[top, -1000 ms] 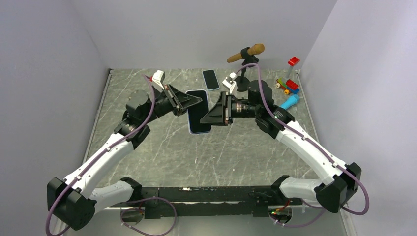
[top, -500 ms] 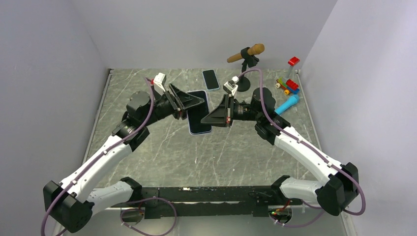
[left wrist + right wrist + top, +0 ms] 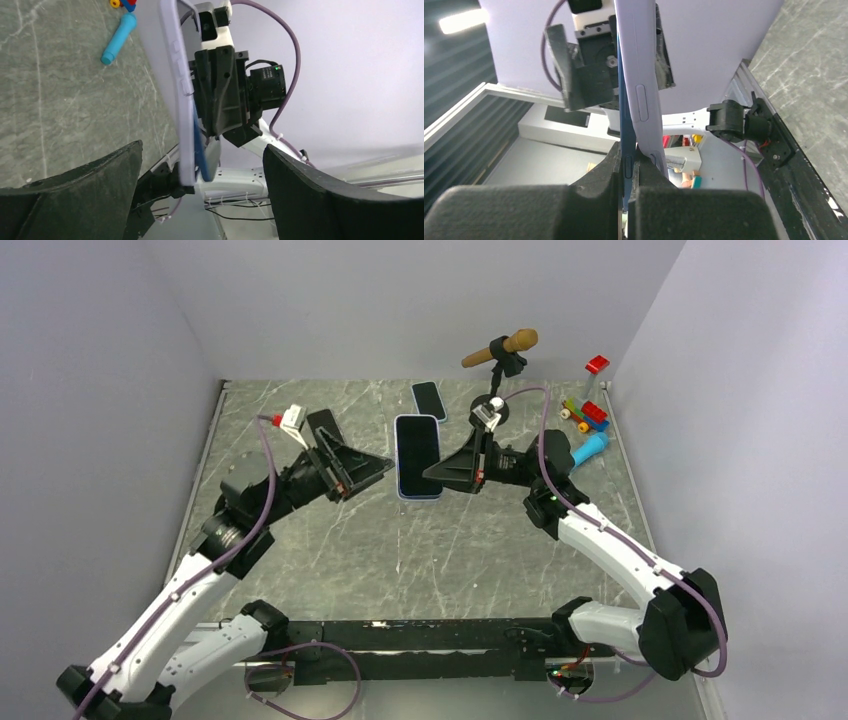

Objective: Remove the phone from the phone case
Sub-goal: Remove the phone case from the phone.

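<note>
My right gripper (image 3: 434,476) holds the phone (image 3: 417,450) up above the middle of the table, screen towards the top camera. In the right wrist view its jaws (image 3: 626,159) are shut on the phone's blue edge (image 3: 626,130). The lavender phone case (image 3: 640,85) bends away from the phone at that end and still wraps the far part. My left gripper (image 3: 362,455) hangs open to the left of the phone, apart from it. In the left wrist view the case (image 3: 175,90) and the blue phone (image 3: 199,145) stand edge-on beyond my wide-open left gripper (image 3: 200,200).
A second dark phone (image 3: 429,400) lies flat at the back of the table. A microphone on a stand (image 3: 505,345) is behind the right arm. Toy blocks (image 3: 590,415), a blue cylinder (image 3: 590,448) and a red block (image 3: 597,364) sit at the back right.
My left gripper has opened, let go of the phone and drawn back to the left. My right gripper has kept hold of the phone's edge and moved it slightly to the right and towards the back.
</note>
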Available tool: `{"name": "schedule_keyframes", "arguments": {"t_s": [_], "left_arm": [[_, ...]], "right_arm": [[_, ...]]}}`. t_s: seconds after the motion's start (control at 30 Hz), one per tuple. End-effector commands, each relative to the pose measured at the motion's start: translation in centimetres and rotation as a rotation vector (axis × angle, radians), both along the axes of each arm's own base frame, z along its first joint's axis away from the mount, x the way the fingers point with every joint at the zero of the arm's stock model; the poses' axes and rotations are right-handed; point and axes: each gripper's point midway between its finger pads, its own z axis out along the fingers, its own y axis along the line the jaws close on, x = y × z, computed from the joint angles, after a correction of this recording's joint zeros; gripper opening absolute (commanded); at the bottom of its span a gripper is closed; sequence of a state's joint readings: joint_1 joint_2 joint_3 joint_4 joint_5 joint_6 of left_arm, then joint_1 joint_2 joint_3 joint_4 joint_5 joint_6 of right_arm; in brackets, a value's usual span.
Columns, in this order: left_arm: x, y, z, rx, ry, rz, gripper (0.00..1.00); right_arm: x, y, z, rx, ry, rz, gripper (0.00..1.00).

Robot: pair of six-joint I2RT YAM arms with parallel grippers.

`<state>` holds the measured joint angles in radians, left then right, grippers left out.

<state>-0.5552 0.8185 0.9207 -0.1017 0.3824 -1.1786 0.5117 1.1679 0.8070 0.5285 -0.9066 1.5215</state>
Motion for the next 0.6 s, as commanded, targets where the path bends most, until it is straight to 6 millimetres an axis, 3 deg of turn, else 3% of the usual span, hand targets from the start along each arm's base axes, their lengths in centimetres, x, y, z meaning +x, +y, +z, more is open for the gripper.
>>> {"name": "schedule_keyframes", "arguments": {"t_s": [0.0, 0.17, 0.3, 0.57], "left_arm": [[-0.4, 1.0, -0.9, -0.03, -0.042, 0.039, 0.88], [-0.3, 0.4, -0.8, -0.085, -0.064, 0.009, 0.68], [-0.5, -0.4, -0.1, -0.028, -0.098, -0.049, 0.68], [-0.3, -1.2, -0.8, -0.012, -0.08, -0.083, 0.67]], "right_arm": [[-1.6, -0.7, 4.5, 0.131, -0.173, 0.052, 0.0], [-0.7, -1.2, 4.8, 0.143, -0.169, 0.044, 0.0], [-0.5, -1.3, 5.0, 0.149, -0.172, 0.073, 0.0], [-0.4, -1.2, 5.0, 0.165, -0.182, 0.091, 0.0]]}}
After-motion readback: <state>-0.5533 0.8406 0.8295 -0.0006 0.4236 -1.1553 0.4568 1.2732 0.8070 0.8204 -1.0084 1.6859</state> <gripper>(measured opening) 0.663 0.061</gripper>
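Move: The phone case, hanging just under the phone, has its middle about 6 cm to the left gripper's right, 2 cm ahead and 1 cm lower; the phone lies directly over the case, level with that gripper. The right gripper is about 8 cm to the left gripper's right, 1 cm back and 2 cm lower. From the right gripper, the case's middle is some 3 cm ahead, 3 cm left and just below. Sink the left gripper about 4 cm beside the left edge of the phone case, easing slightly back and left, then in again to the right, and come back up about 1 cm. Meanwhile narrow its fingers by about a third, bringing the upper one level with the split between phone and case. Keep the right gripper shut on the phone, carrying it slightly up and forward. ##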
